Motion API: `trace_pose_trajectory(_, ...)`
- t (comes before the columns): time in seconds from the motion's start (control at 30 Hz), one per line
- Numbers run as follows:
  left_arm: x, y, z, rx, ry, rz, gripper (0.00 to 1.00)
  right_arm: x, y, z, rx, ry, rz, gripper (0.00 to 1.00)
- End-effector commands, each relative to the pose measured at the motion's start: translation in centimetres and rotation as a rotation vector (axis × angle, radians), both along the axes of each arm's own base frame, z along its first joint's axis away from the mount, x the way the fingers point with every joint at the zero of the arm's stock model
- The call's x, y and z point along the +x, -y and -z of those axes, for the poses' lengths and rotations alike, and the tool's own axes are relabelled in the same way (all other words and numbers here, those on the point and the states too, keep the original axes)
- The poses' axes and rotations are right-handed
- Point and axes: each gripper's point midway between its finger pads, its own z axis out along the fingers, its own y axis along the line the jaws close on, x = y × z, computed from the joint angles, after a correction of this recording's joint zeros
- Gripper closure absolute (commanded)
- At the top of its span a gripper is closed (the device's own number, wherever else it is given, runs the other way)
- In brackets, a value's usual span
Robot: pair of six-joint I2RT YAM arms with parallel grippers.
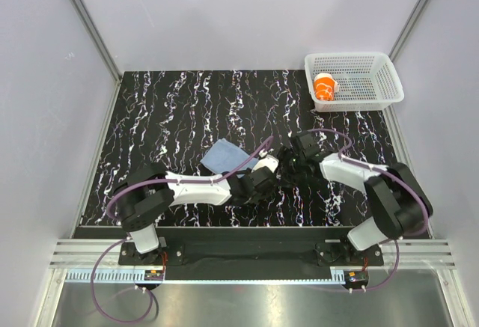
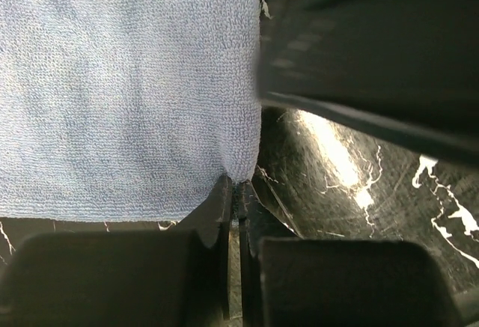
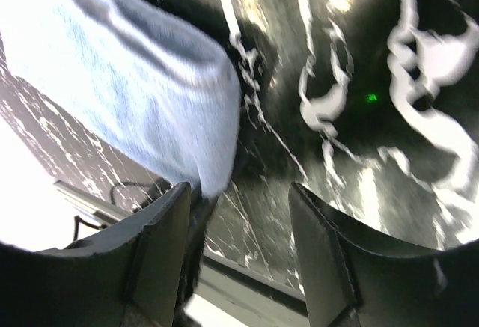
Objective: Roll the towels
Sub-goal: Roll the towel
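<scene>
The pale blue towel [image 1: 224,156] lies flat on the black marbled table, left of centre. My left gripper [image 1: 258,168] is at its near right corner. In the left wrist view the towel [image 2: 127,87] fills the upper left, and the left gripper [image 2: 238,186] is shut on its corner. My right gripper [image 1: 283,159] hovers just right of that corner. In the right wrist view the right gripper [image 3: 239,200] is open, with the towel's [image 3: 127,80] corner hanging by its left finger [image 3: 161,245]. The orange towel [image 1: 325,87] sits rolled in the basket.
A white mesh basket [image 1: 352,57] stands at the table's far right corner. The right gripper's black body [image 2: 359,43] crowds the upper right of the left wrist view. Grey walls close in the table on three sides.
</scene>
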Motion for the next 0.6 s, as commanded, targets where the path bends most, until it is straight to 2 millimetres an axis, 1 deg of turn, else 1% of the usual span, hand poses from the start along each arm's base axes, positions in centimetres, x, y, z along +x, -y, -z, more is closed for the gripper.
trace_pose_trajectory(0.0,-0.4,0.3,-1.2,-0.044,-0.008,0.025,1.00,3.3,-2.8,-1.9,0.122,0.067,0.006,0.38)
trace_pose_trajectory(0.03,-0.3,0.4,-1.3,-0.050,-0.005,0.025,1.00,3.3,-2.9,-1.0,0.116,0.047,0.004,0.38)
trace_pose_trajectory(0.1,-0.5,0.2,-1.3,-0.051,-0.008,0.027,1.00,3.8,-3.2,-0.6,0.126,0.050,0.009,0.38)
trace_pose_trajectory(0.13,-0.5,0.2,-1.3,-0.057,-0.009,0.026,1.00,3.7,-3.3,0.2,0.120,0.030,0.008,0.38)
trace_pose_trajectory(0.17,-0.4,0.2,-1.6,-0.070,-0.008,0.022,1.00,3.8,-3.3,0.4,0.121,0.027,0.008,0.39)
trace_pose_trajectory(0.23,-0.4,0.1,-1.7,-0.084,-0.016,0.018,1.00,3.8,-3.3,1.4,0.110,0.011,0.012,0.39)
trace_pose_trajectory(0.27,-0.3,0.1,-2.1,-0.102,-0.012,0.017,1.00,3.8,-3.3,1.6,0.108,0.008,0.014,0.39)
trace_pose_trajectory(0.37,-0.3,-0.2,-2.3,-0.124,-0.021,0.008,1.00,3.6,-2.9,2.8,0.083,-0.008,0.023,0.43)
trace_pose_trajectory(0.4,-0.2,-0.3,-2.5,-0.133,-0.026,0.003,1.00,3.5,-2.9,3.1,0.078,-0.014,0.022,0.49)
trace_pose_trajectory(0.47,0.1,-0.9,-2.5,-0.133,-0.033,-0.013,1.00,3.4,-2.7,3.7,0.069,-0.027,0.022,0.58)
trace_pose_trajectory(0.5,0.3,-1.0,-2.7,-0.139,-0.030,-0.018,1.00,3.8,-3.0,3.4,0.084,-0.003,0.021,0.67)
trace_pose_trajectory(0.57,0.6,-1.5,-2.6,-0.142,-0.035,-0.034,1.00,3.7,-2.9,3.7,0.080,-0.008,0.018,0.75)
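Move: The blue-and-white towel's folded right-hand edge lies about 4 cm left, 3 cm ahead and 3 cm below the open right hand. The edge's near corner, already pinched by the left fingers, is some 4 cm back, 3 cm left and 2 cm below the right hand. From the left hand, the free part of that edge is about 6 cm ahead, 1 cm left and level in height; the towel's middle is roughly 10 cm left and 5 cm ahead. Left, forward and down in about equal parts, some 5 cm in all, the right hand reaches in over the towel's folded right edge, farther out than the left fingers, then closes its half-open fingers about halfway around the edge. The left hand keeps its pinch on the near corner, easing back slightly, then going left about 2 cm and up 1 cm. ##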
